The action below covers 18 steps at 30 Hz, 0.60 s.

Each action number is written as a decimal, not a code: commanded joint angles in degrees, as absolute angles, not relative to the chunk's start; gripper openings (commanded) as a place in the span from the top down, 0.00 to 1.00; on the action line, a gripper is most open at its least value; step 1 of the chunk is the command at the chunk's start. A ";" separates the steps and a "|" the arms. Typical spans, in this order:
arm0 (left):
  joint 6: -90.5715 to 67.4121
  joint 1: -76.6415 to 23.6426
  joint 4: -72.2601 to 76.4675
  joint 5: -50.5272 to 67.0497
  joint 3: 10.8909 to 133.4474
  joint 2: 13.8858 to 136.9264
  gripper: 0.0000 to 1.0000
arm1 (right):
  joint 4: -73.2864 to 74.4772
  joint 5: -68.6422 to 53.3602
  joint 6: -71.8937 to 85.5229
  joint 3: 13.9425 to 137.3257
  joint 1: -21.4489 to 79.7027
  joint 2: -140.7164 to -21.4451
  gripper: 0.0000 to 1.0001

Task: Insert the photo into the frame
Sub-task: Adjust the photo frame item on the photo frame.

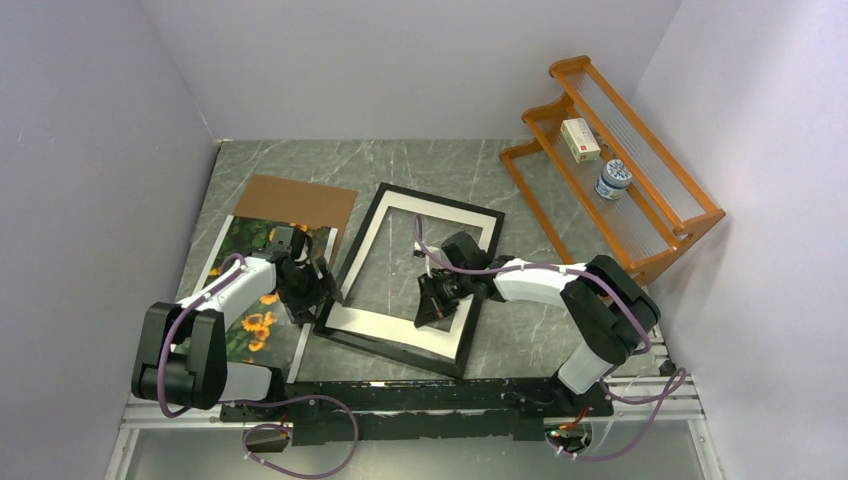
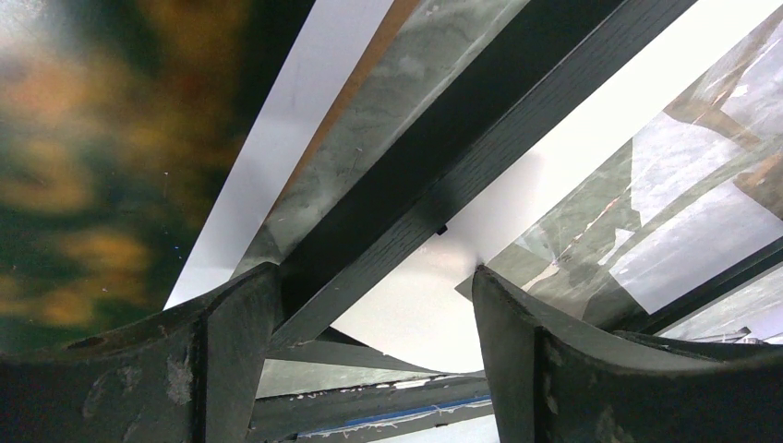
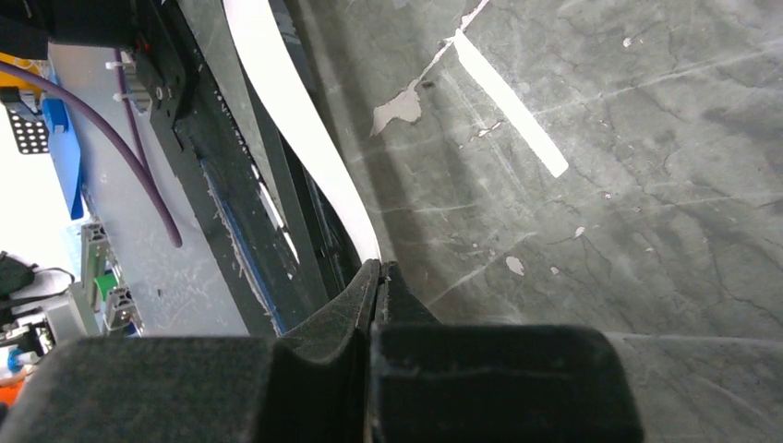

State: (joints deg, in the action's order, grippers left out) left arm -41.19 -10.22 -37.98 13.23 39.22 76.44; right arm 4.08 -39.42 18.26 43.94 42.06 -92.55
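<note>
The black frame [image 1: 350,258] lies flat mid-table with a white mat [image 1: 390,330] inside it. The sunflower photo [image 1: 250,330] lies to its left, partly under my left arm. My left gripper [image 1: 322,290] is open, its fingers straddling the frame's left rail [image 2: 480,138]; the blurred photo [image 2: 92,166] fills the left of that view. My right gripper [image 1: 428,310] is inside the frame opening, shut on the mat's inner edge. In the right wrist view the mat strip [image 3: 295,120] curves up into my right gripper [image 3: 379,266], beside the frame's near rail [image 3: 300,212].
A brown backing board [image 1: 300,200] lies behind the photo. An orange wooden rack [image 1: 640,215] stands at the back right with a white box [image 1: 580,140] and a small jar [image 1: 613,180] on it. Walls close in on the left, back and right.
</note>
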 commanded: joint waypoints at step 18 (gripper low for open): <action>-42.71 -10.37 -41.32 7.50 41.86 71.63 0.13 | -0.87 -38.24 14.90 40.55 41.94 -90.52 0.74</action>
State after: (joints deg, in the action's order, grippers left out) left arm -41.54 -10.22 -39.81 10.41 39.33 73.67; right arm 1.54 -38.79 16.12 41.15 42.06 -92.58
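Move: The right fingers pinch the raised inner edge of the white mat's near strip. The middle of the frame's near rail lies about 6 cm back, 6 cm left and 4 cm below the right hand; the frame's near right corner is some 11 cm back and 8 cm right, its near left corner about 2 cm back and 20 cm left. From the left hand, the near rail's middle is about 10 cm back and 13 cm right, slightly lower. Down, with a slight drift to the right, the right hand lowers the pinched inner edge of the white mat about 1.5 cm towards the table, its two fingers parting a little on the way so that they let go of the edge. Late on, the open left hand astride the frame's left rail eases about 1 cm left and up. ##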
